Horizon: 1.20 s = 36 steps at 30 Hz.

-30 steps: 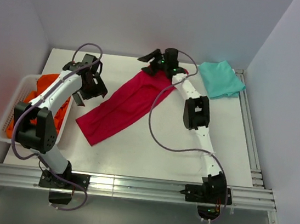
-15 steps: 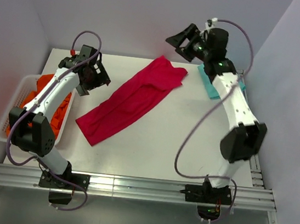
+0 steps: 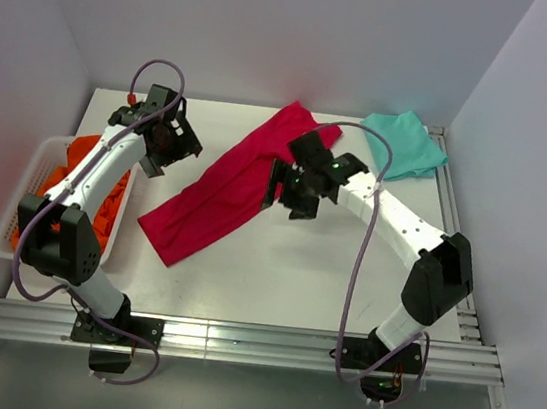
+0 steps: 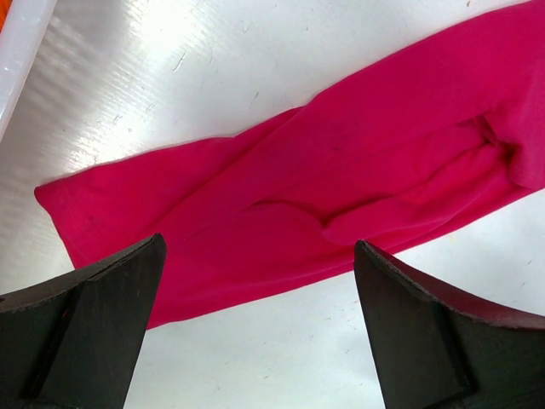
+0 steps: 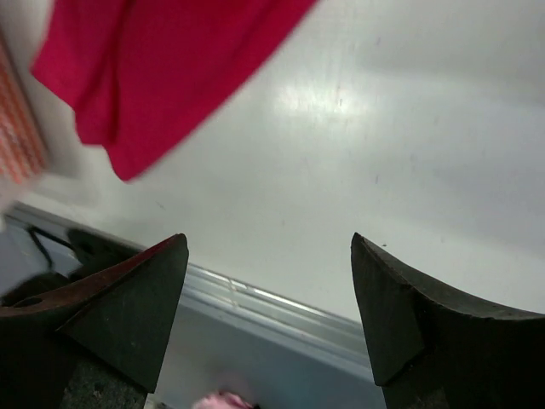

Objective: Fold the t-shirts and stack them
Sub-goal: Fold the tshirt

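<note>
A crimson-red t-shirt [image 3: 230, 189] lies folded into a long strip, running diagonally from the front left to the back middle of the table. The teal-green t-shirt [image 3: 402, 146] lies folded at the back right. My right gripper [image 3: 285, 194] hovers open at the red strip's right edge; its wrist view shows empty open jaws [image 5: 268, 239] with the red cloth [image 5: 162, 77] beyond them. My left gripper [image 3: 174, 154] is open above the table left of the strip. The left wrist view looks down on the red shirt [image 4: 341, 170] between wide open jaws [image 4: 257, 244].
A white slatted basket [image 3: 11, 220] stands at the left edge with orange garments [image 3: 88, 155] in it. Metal rails [image 3: 235, 341] run along the table's front, and more rails [image 3: 454, 249] line its right side. Walls close in the back and both sides.
The right gripper opened and left the red shirt's far end, rose towards the back right, then swung down and forward to the strip's middle. The left arm barely moved.
</note>
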Tool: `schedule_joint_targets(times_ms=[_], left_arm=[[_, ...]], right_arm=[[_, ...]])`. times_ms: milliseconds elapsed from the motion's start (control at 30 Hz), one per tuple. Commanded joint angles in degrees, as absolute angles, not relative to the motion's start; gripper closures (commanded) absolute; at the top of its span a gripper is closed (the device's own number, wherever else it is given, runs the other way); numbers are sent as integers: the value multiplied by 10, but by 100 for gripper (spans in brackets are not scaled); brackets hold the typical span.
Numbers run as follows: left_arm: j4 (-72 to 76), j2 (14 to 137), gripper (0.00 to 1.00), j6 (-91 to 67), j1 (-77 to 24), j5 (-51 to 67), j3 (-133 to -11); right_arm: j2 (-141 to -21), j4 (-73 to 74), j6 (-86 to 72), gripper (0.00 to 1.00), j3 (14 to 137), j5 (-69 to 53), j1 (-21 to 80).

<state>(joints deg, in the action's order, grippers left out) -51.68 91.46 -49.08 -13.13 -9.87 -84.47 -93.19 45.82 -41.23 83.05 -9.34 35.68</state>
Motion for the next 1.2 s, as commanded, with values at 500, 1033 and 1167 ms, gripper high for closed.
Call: schedule_joint_targets(times_ms=[500, 1033, 1167], left_arm=[[-506, 804, 0, -497, -134, -84, -756], [-529, 737, 1, -477, -133, -93, -710], [-534, 735, 0, -475, -133, -89, -715]], right_arm=[[-1104, 468, -415, 17, 903, -49, 547], [-1326, 530, -400, 18, 1136, -19, 541], [-1359, 533, -396, 18, 1152, -1, 541]])
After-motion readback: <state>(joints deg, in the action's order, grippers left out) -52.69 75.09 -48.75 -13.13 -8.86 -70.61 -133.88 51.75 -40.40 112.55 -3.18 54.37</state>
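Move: From the right hand, the stretch of the red t-shirt's near edge that it goes for lies about 14 cm left, some 4 cm nearer the base and 17 cm below. The t-shirt's nearest corner is 11 cm left of that spot and 9 cm closer in; its bunched far end lies about 28 cm ahead of the hand and 6 cm right. From the left hand the edge spot is roughly 13 cm back, 10 cm right, 16 cm below. Leftward and down, about 15 cm each, the open right hand swings over the red t-shirt to its near edge, first drawing back some 10 cm, then coming forward again about 7 before the final sinking, while turning counter-clockwise. The left hand, also open and high above the table, draws back about 7 cm towards its base. Contact with the cloth can't be made out. ##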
